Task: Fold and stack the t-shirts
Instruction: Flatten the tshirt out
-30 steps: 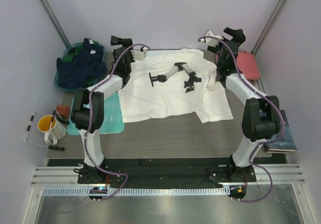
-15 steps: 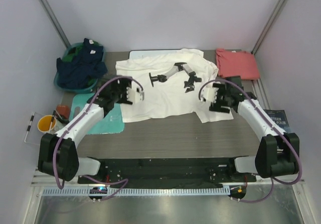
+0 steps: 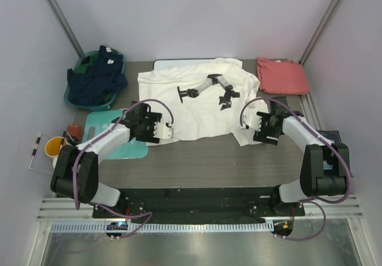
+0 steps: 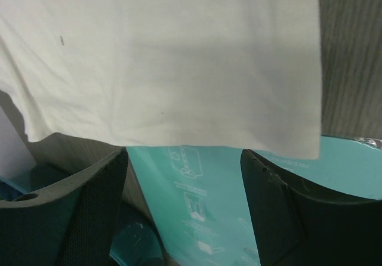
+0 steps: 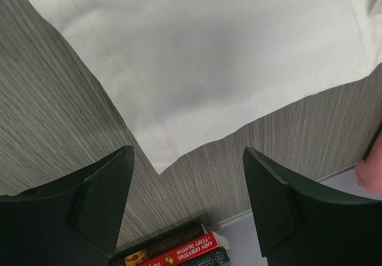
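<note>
A large cream-white t-shirt [image 3: 197, 108] lies spread flat mid-table, its black-and-grey print [image 3: 209, 90] facing up. A salmon-red t-shirt [image 3: 282, 76] lies folded at the back right. My left gripper [image 3: 162, 131] hovers at the white shirt's near-left corner. In the left wrist view that gripper [image 4: 184, 156] is open, with the shirt's hem [image 4: 179, 99] just beyond the fingertips and nothing between them. My right gripper [image 3: 262, 133] is over the near-right corner. In the right wrist view it [image 5: 188, 152] is open above the shirt's corner [image 5: 197, 75], holding nothing.
A teal board [image 3: 116, 142] lies under the shirt's left corner. A teal basin of dark clothes [image 3: 95, 78] stands back left, a yellow mug [image 3: 57, 149] at the left edge. Books [image 3: 334, 152] lie at the right edge, and a whiteboard [image 3: 173, 63] pokes out behind the shirt.
Both arms have swung from the shirt's far edge back to its near corners and dropped low. Both sets of jaws have narrowed somewhat but hold nothing.
</note>
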You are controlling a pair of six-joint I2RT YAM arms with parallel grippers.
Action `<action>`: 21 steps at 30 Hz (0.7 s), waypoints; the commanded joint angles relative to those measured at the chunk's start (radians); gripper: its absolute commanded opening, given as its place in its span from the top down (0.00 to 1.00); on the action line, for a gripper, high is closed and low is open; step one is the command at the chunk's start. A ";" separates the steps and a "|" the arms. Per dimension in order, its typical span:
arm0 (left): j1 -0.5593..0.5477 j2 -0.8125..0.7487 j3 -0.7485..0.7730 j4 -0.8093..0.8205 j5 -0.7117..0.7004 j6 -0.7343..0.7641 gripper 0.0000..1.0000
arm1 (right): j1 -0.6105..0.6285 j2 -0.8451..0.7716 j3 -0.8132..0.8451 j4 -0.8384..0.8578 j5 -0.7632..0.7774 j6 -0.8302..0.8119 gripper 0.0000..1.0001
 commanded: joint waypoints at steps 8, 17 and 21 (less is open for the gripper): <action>-0.005 -0.043 0.018 -0.256 0.105 0.014 0.23 | -0.052 0.032 0.024 -0.042 -0.011 -0.009 0.20; -0.003 0.021 0.027 -0.225 0.093 -0.032 0.23 | -0.053 0.075 0.016 0.002 -0.014 0.008 0.20; -0.006 0.051 0.030 -0.215 0.096 -0.055 0.24 | -0.058 0.097 0.018 0.035 -0.010 0.014 0.20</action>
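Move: The t-shirt's lower left corner lies about 7 cm back from the left hand, level sideways and 6 cm below; the teal packet's middle is 12 cm to that hand's left and 2 cm back. The lower right corner is about 2 cm back and 1 cm right of the right hand, 4 cm below. From the right hand, the books lie some 24 cm right and 8 cm back, the red cloth about 24 cm ahead and 3 cm right. Left hand draws back about 5 cm, sinking to its corner, fingers open; right sinks 2.5 cm, easing right. ##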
